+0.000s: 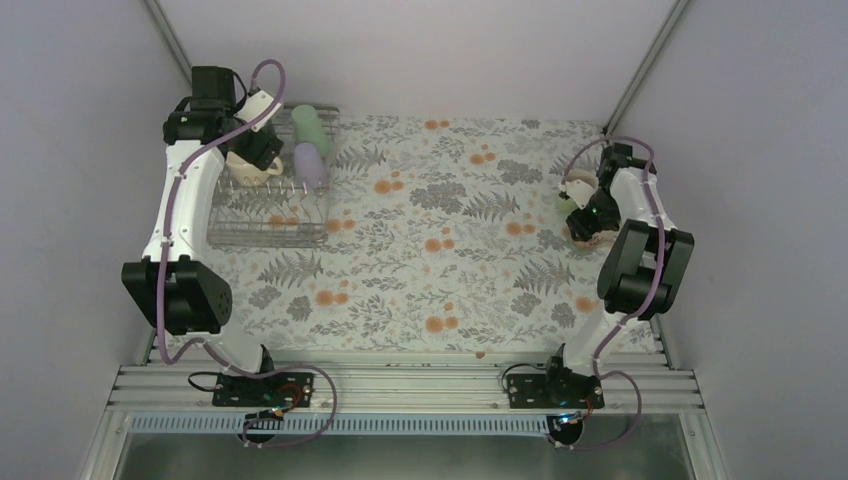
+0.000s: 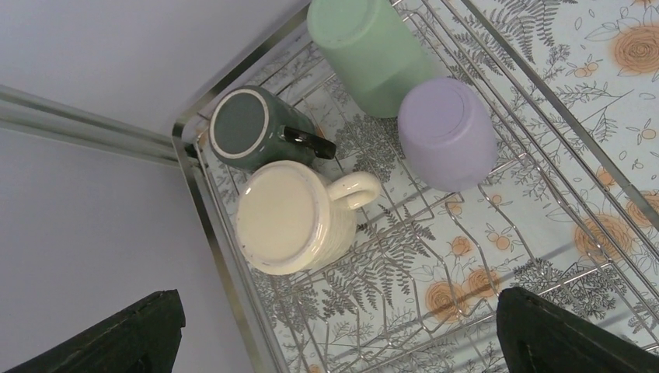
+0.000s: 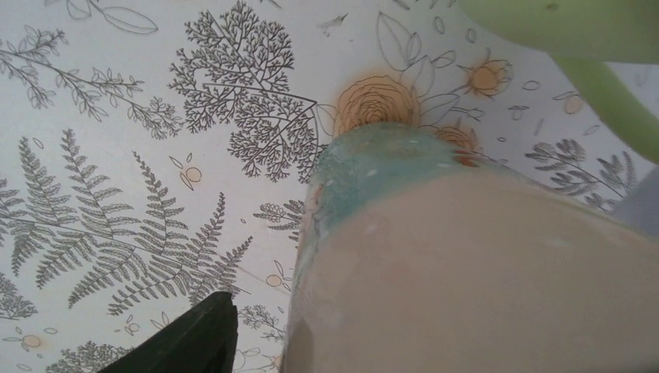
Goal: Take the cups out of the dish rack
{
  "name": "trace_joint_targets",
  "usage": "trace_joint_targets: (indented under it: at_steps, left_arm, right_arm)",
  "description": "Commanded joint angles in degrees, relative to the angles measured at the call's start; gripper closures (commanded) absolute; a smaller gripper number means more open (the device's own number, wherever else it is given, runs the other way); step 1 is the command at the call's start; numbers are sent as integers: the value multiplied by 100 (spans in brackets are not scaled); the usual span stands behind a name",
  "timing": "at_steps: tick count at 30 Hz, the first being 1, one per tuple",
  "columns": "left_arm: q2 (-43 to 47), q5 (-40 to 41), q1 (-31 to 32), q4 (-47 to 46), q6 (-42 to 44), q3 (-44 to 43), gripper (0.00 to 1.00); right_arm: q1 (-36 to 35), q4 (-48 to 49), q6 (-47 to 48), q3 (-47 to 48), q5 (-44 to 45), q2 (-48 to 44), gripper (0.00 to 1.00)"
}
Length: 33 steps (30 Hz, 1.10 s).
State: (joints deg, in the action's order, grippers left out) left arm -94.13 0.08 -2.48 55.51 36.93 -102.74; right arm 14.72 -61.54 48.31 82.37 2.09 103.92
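The dish rack (image 1: 268,225) stands at the back left; its rim also shows in the left wrist view (image 2: 203,225). In it, upside down, are a cream-yellow mug (image 2: 287,217), a dark green-black mug (image 2: 245,128), a mint-green tumbler (image 2: 365,50) and a lilac tumbler (image 2: 449,132). My left gripper (image 2: 342,342) hovers open and empty above the rack, just short of the cream mug. My right gripper (image 1: 586,214) is at the far right, around the beige patterned mug (image 3: 482,264) on the cloth. Its visible finger (image 3: 186,338) stands apart from the mug; the other is hidden. A pale yellow-green cup (image 3: 591,31) sits just beyond.
A floral cloth (image 1: 450,230) covers the table. Grey walls close in on the left, the back and the right. The rack's upright wire prongs (image 2: 466,233) stand in front of the mugs, lower than my left fingers.
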Motion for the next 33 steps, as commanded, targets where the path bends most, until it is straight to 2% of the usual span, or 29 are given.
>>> trace_joint_targets:
  at_steps: [1, 4, 7, 8, 11, 15, 17, 20, 25, 29, 33]
  left_arm:
    - [-132, -210, -84, 66, 42, -242, 0]
    - [-284, -223, -125, 65, -6, -405, 0]
    - [-521, -224, -134, 100, -46, -662, 0]
    - [-663, -231, -137, 142, -87, -778, 0]
    - [-1309, -322, -138, 661, -253, -1493, 0]
    - [-2197, -1005, -95, 1538, -215, -2743, 0]
    - [-2524, -1181, 0, 1796, -27, -3050, 0]
    - [-2958, -1305, 152, 2190, 335, -3442, 0]
    - [-3158, -1190, 301, 2219, 648, -3385, 0]
    - [-3433, -1156, 348, 2219, 576, -3488, 0]
    - [-3891, -1047, 337, 2192, 306, -4077, 0]
  right_arm:
    - [48, -302, 62, 432, -91, -379, 32]
    - [48, -574, 131, 744, -67, -681, 20]
    - [44, -802, 150, 1219, -104, -974, 2]
    - [34, -889, 111, 1434, -166, -1032, 0]
    - [-68, -1204, -37, 2145, -402, -1016, 0]
    - [-334, -1211, -154, 2473, -775, -1101, 0]
    - [-442, -1211, -173, 2508, -1073, -1113, 0]
    - [-565, -1211, -272, 2488, -1401, -1050, 0]
    - [-679, -1158, -395, 2349, -1620, -947, 0]
    - [-765, -995, -506, 2128, -1675, -941, 0]
    - [-819, -901, -559, 1960, -1756, -958, 0]
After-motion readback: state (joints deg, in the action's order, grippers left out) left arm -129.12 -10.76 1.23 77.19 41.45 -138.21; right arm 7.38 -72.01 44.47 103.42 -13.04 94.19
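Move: The left hand, empty, has the purple cup about 7 cm ahead, 5 cm to its right and 21 cm below. The tall green cup stands 9 cm beyond that cup, the cream mug some 14 cm to its left, the dark mug 12 cm left and 8 cm farther out. The right hand is at the patterned mug, its middle roughly 3 cm right, 1 cm ahead and 4 cm below; the light green cup is 8 cm ahead, 2 cm left. The purple cup lies about 64 cm left and 15 cm ahead of the right hand. The right fingers come free of the patterned mug's wall, going from half to wide open as the hand rises about 20 cm and tilts outward, then shifts left and sinks slightly. Meanwhile the left hand, fingers wide, reaches forward over the rack, then drops about 10 cm while swinging right and tipping down some 20 degrees towards the purple cup, without touching it. ##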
